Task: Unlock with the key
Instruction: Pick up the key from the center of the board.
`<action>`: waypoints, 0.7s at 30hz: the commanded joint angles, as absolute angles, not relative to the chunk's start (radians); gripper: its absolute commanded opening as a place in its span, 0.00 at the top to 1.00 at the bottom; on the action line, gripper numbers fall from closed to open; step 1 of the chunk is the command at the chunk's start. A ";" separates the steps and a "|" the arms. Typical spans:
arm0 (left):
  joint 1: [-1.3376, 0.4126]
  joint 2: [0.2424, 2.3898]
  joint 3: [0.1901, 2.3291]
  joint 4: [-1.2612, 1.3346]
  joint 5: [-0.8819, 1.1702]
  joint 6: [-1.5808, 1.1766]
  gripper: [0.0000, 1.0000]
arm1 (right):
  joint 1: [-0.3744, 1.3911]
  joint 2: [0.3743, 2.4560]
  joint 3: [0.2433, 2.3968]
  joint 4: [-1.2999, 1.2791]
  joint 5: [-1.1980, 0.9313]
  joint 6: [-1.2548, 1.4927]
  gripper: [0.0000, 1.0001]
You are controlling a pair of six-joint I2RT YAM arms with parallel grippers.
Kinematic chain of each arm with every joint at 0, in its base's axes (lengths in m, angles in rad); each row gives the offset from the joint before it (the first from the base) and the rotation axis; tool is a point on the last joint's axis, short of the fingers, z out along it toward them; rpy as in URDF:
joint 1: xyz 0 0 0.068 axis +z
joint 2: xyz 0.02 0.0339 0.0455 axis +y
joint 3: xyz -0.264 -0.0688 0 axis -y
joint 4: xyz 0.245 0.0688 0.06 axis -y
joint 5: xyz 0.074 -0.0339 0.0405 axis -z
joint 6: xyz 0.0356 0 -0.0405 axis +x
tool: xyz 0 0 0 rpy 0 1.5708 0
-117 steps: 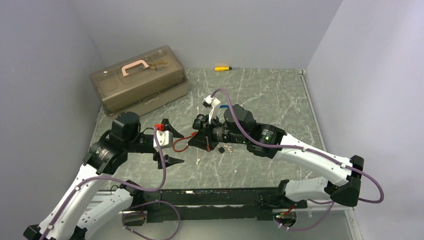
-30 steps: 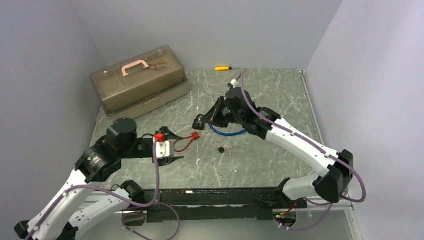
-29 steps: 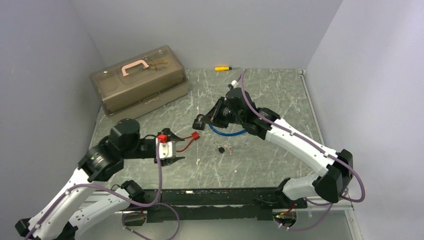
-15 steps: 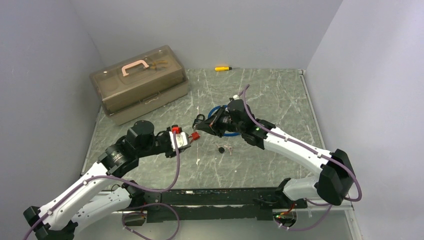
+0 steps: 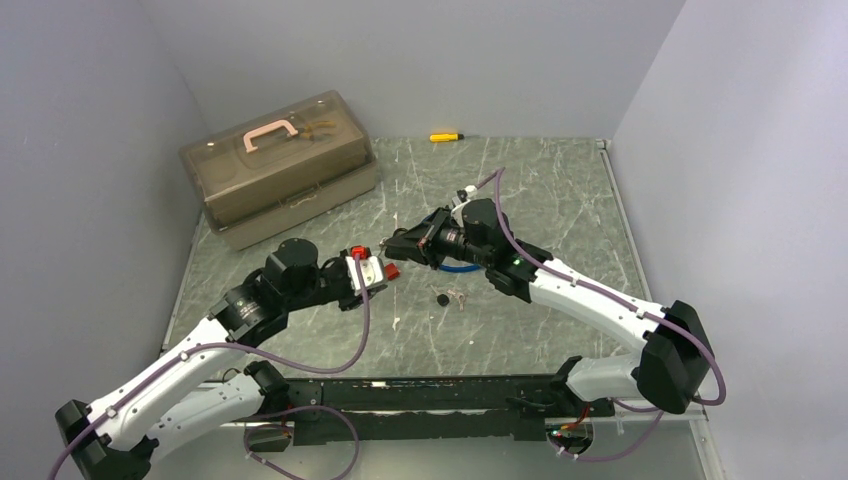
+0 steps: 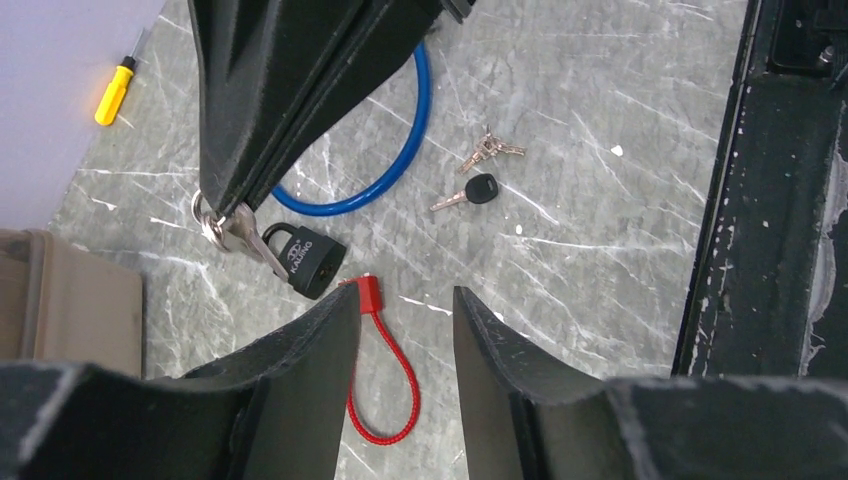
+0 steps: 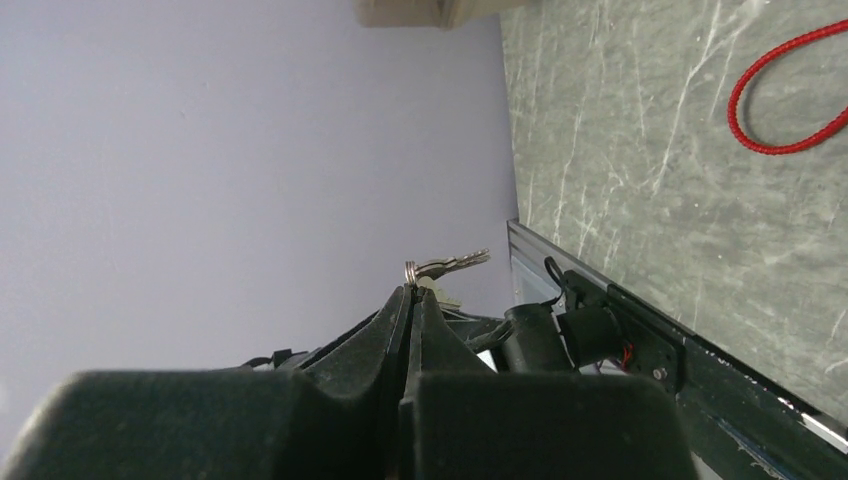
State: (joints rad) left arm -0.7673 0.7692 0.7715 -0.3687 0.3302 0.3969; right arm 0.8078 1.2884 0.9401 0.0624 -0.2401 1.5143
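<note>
In the left wrist view a small black padlock [image 6: 305, 261] lies on the table with no key in it. The padlock trails a blue cable loop [image 6: 400, 150]. My right gripper [image 7: 412, 290] is shut on a key ring, and a key [image 7: 452, 264] sticks out past its tips. My left gripper [image 6: 405, 295] is open, high over a red cable lock [image 6: 385, 400]. The red lock's body [image 6: 367, 293] shows by the left finger's tip, and nothing is held between the fingers. From above, the two grippers nearly meet at mid-table [image 5: 385, 258].
Loose keys, one black-headed [image 5: 445, 298], lie on the table just right of the grippers. A brown lidded box with a pink handle [image 5: 280, 165] stands at the back left. A yellow screwdriver [image 5: 445, 136] lies by the back wall. The black rail [image 6: 780, 200] runs along the near edge.
My left arm has reached right over the red cable lock, and its jaws have narrowed. My right gripper has swung down and toward the back wall with the key.
</note>
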 commanded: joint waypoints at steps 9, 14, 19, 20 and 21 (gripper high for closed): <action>-0.771 0.792 0.825 -0.286 0.281 0.406 0.65 | 0.846 1.280 0.977 0.127 -0.262 1.527 1.00; -0.770 0.774 0.831 -0.303 0.263 0.438 0.72 | 0.851 1.273 0.977 0.107 -0.258 1.515 1.00; -0.769 0.775 0.867 -0.354 0.331 0.442 0.87 | 0.857 1.284 0.981 0.101 -0.277 1.500 1.00; -0.769 0.778 0.879 -0.376 0.363 0.448 0.94 | 0.859 1.286 0.981 0.103 -0.281 1.499 1.00; -0.769 0.782 0.893 -0.398 0.391 0.451 1.00 | 0.859 1.289 0.980 0.110 -0.285 1.497 1.00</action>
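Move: The key hangs from the right hand's shut fingertips, about 5 cm ahead of the left hand, 1 cm to its left and 2 cm above it. On the table some 22 cm below, the black padlock lies roughly 19 cm straight ahead of the left hand and the red cable lock 9 cm ahead and 5 cm left. From the right hand, the key is about 1 cm left and 1 cm below. The left hand eases forward about 1 cm towards the key, then rises some 2 cm while its half-open fingers close almost fully beside the downward-pointing key blade; whether they touch the blade can't be clearly seen. Meanwhile the right hand keeps its pinch on the key and brings it back about 1.5 cm and 1 cm left, towards the left fingertips, hardly turning. ##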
